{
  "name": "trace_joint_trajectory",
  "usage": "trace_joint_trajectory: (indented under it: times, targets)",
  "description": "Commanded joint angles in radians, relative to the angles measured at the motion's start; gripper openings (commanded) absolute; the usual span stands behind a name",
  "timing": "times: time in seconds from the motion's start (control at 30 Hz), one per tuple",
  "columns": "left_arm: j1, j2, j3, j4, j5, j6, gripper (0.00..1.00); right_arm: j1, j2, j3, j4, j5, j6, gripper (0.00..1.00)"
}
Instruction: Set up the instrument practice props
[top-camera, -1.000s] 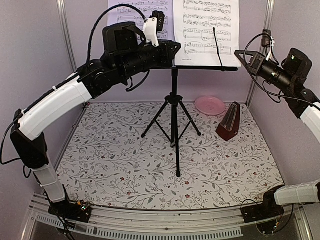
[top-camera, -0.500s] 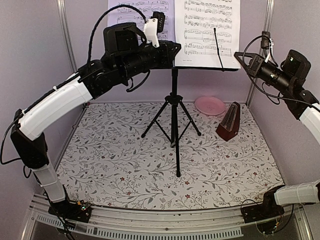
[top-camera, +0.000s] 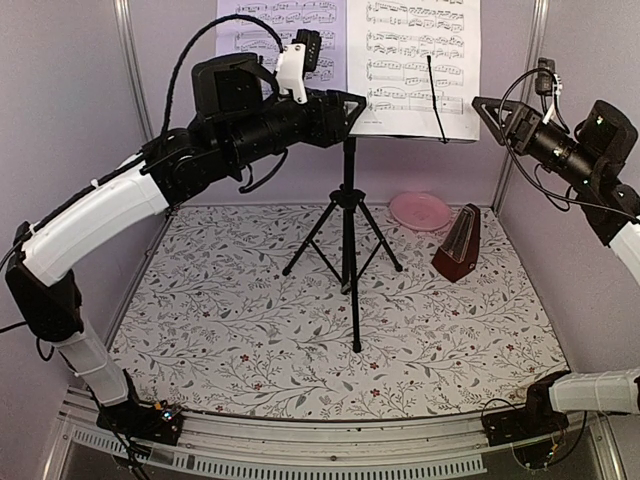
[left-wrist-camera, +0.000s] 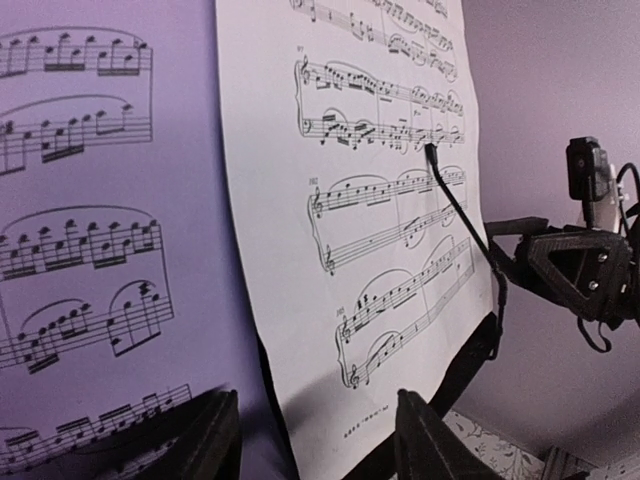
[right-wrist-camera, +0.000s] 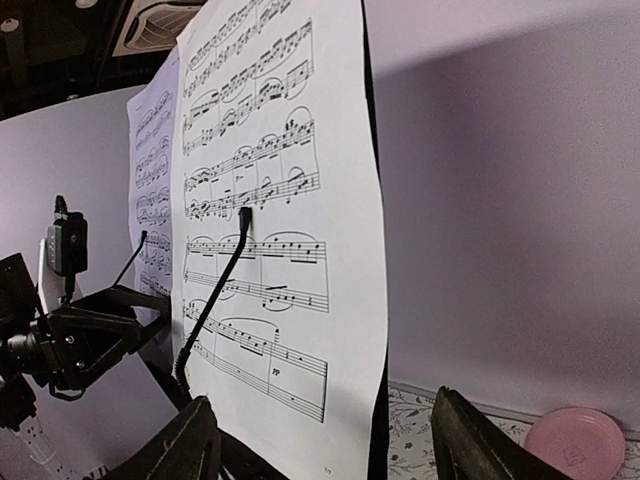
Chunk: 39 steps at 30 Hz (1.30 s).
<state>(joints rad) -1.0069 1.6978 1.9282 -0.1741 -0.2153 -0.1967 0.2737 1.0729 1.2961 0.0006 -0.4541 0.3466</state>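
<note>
The black music stand (top-camera: 348, 230) stands on its tripod legs mid-table. Two white sheet-music pages rest on its desk: the right page (top-camera: 413, 65) under a thin black retainer arm (top-camera: 436, 100), the left page (top-camera: 255, 35) partly hidden by my left arm. My left gripper (top-camera: 345, 108) is open just left of the right page's lower corner, with the page (left-wrist-camera: 370, 200) beyond its fingers (left-wrist-camera: 430, 445). My right gripper (top-camera: 487, 112) is open, a little right of the desk, facing the page (right-wrist-camera: 280, 200). The dark red-brown metronome (top-camera: 458, 243) stands on the table at right.
A pink round plate (top-camera: 420, 210) lies behind the metronome near the back wall, also in the right wrist view (right-wrist-camera: 578, 440). Purple walls with metal posts (top-camera: 132, 70) close in the floral-covered table (top-camera: 230, 330). Both arms are raised high at desk level.
Both grippers were shut at the stand's desk edges and have opened. The right gripper has drawn back to the right, and the left arm has shifted slightly left.
</note>
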Motion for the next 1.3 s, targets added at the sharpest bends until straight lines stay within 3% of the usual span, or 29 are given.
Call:
trace_joint_trajectory:
  times: [0.0, 0.13, 0.3, 0.53, 0.67, 0.8, 0.97, 1.13, 1.27]
  targets:
    - [-0.019, -0.096, -0.071, 0.058, 0.009, 0.039, 0.61, -0.002, -0.047, 0.012, -0.005, 0.006, -0.003, 0.80]
    - [-0.029, -0.192, -0.223, 0.114, 0.003, 0.057, 0.74, -0.001, -0.083, -0.024, -0.029, 0.009, -0.013, 0.90]
    - [-0.031, -0.338, -0.460, 0.217, 0.040, 0.081, 0.87, -0.002, -0.139, -0.128, -0.064, 0.000, -0.023, 0.94]
    - [-0.032, -0.452, -0.683, 0.236, 0.030, 0.035, 0.99, -0.002, -0.221, -0.317, -0.110, 0.099, -0.058, 1.00]
    - [-0.028, -0.482, -0.779, 0.257, 0.082, 0.002, 0.99, -0.008, -0.158, -0.429, -0.105, 0.129, -0.068, 0.99]
    - [-0.026, -0.512, -0.869, 0.292, 0.072, -0.064, 0.99, -0.013, -0.126, -0.504, -0.050, 0.252, -0.039, 0.99]
    - [-0.019, -0.544, -0.964, 0.328, 0.049, -0.116, 0.99, -0.012, -0.055, -0.502, -0.035, 0.588, 0.010, 0.99]
    - [-0.006, -0.566, -1.011, 0.345, 0.018, -0.150, 0.99, -0.012, 0.121, -0.380, -0.126, 0.820, 0.185, 0.99]
    - [0.007, -0.580, -1.034, 0.358, 0.008, -0.167, 0.99, -0.013, 0.271, -0.266, -0.196, 0.892, 0.288, 0.99]
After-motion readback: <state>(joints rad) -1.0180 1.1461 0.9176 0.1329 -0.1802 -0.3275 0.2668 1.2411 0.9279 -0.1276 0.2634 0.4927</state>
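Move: The metronome stands about 10 cm ahead of the right hand, 5 cm to its right and roughly 35 cm below; the pink plate lies some 18 cm beyond it and 5 cm farther left. The white sheet's middle is about 10 cm left of the right hand, 10 cm above and a few centimetres ahead. From the left hand the metronome is roughly 10 cm ahead, 24 cm right and 35 cm below, the sheet 10 cm right, 10 cm up and slightly ahead. The white sheet is left on the music stand as both hands, already partly open at its lower part, spread their fingers fully and clear it. The right backs off some 3 cm, then sinks about 27 cm and swings forward and right towards the metronome's top, tipping down and turning clockwise roughly 40 degrees. The left sinks about 17 cm while drawing back and left. ##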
